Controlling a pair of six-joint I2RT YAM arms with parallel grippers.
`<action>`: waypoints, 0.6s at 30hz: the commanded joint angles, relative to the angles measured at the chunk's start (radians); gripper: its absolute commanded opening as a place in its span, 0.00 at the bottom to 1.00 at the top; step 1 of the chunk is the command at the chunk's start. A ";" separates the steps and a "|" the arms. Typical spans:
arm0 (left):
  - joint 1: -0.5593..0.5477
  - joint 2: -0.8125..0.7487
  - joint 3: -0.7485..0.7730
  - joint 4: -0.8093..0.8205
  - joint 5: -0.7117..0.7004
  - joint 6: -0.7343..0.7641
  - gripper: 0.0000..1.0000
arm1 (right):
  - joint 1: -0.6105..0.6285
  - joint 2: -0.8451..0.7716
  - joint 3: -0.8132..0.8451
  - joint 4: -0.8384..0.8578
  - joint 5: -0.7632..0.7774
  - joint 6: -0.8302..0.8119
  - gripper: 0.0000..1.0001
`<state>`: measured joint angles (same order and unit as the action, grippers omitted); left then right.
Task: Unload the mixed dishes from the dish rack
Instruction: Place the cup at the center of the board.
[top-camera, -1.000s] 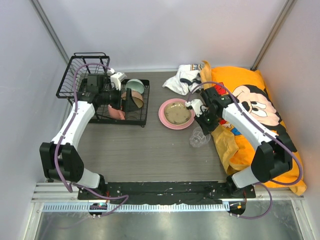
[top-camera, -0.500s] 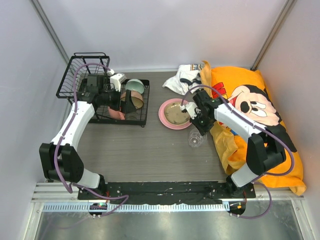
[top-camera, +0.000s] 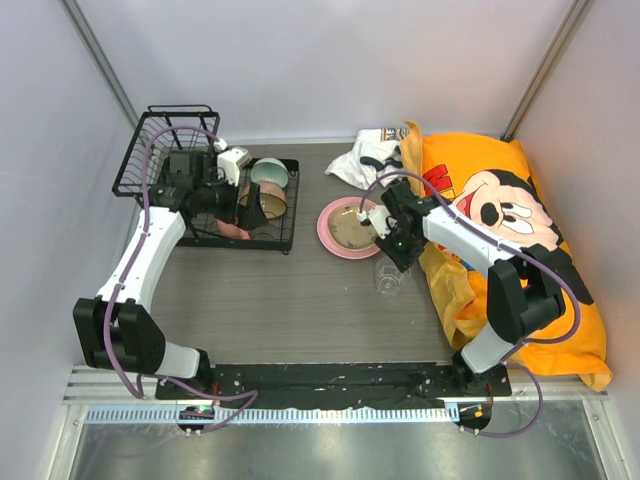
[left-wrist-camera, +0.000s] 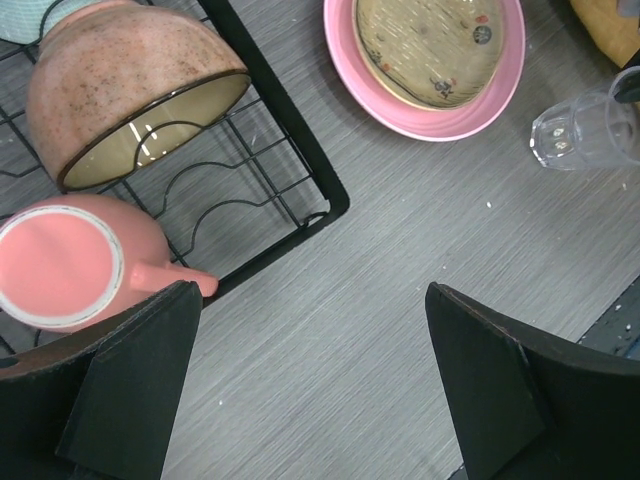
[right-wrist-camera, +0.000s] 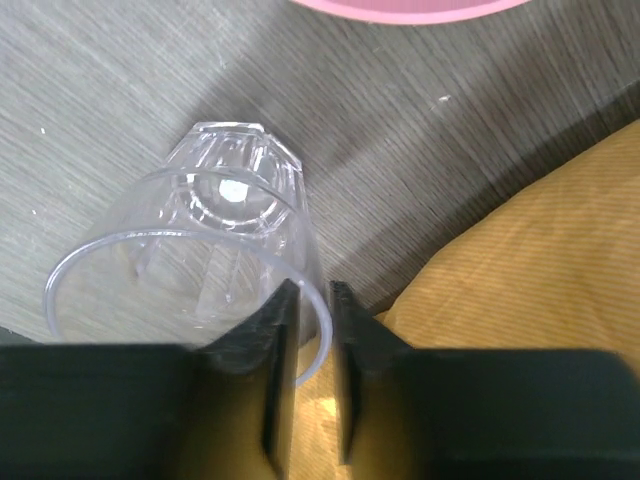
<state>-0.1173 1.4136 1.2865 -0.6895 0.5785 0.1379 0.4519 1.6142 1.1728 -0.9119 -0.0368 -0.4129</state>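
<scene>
The black wire dish rack (top-camera: 285, 215) holds a pink mug (top-camera: 235, 229), a speckled brown bowl (top-camera: 266, 201) and a mint-green bowl (top-camera: 270, 172). My left gripper (top-camera: 250, 208) is open and empty above the rack's right end. In the left wrist view (left-wrist-camera: 310, 400) it hangs over the table beside the mug (left-wrist-camera: 60, 265) and brown bowl (left-wrist-camera: 130, 90). The tan dish (top-camera: 352, 229) lies in the pink plate (top-camera: 330, 238). My right gripper (top-camera: 398, 255) is starting to open at the rim of the clear glass cup (top-camera: 389, 279). The right wrist view (right-wrist-camera: 312, 330) shows one finger inside the tilted cup (right-wrist-camera: 210, 240).
The rack's raised upper basket (top-camera: 165, 150) is at the far left. An orange cartoon-print cushion (top-camera: 500, 210) fills the right side, close to the cup. A white crumpled cloth (top-camera: 365, 155) lies behind the plate. Walls close in on three sides.
My right gripper has moved down and slightly left, lowering the glass cup. My left gripper has barely moved over the rack.
</scene>
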 joint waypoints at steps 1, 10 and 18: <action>0.004 -0.033 0.022 -0.018 -0.040 0.045 1.00 | 0.010 -0.002 0.024 0.036 0.026 0.006 0.33; 0.002 -0.024 0.043 -0.044 -0.161 0.107 1.00 | 0.013 -0.043 0.074 0.033 0.032 0.019 0.56; 0.002 0.008 0.071 -0.065 -0.313 0.157 1.00 | 0.016 -0.111 0.168 0.013 0.064 0.031 0.69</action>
<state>-0.1173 1.4113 1.3106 -0.7433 0.3584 0.2520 0.4583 1.5768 1.2602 -0.8967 -0.0067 -0.3946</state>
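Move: Just left of and behind the right hand, about 3 cm left, 2 cm back and 4 cm lower, is the middle of the upright clear cup; the plate stack lies some 8 cm ahead and 10 cm left of that hand. For the left hand, the pink mug in the rack is roughly 5 cm ahead, 8 cm left and 14 cm below, with the brown bowl about 5 cm farther out and 7 cm right of the mug. Opening its fingers off the rim of the standing cup, the right hand first eases forward about 1 cm, then lifts clear some 3.5 cm while going farther forward, its fingertips swinging slightly outward. Meanwhile the wide-open left hand slides about 4 cm left towards the pink mug, sinking slightly and rolling some 13 degrees, left side up, touching nothing. ##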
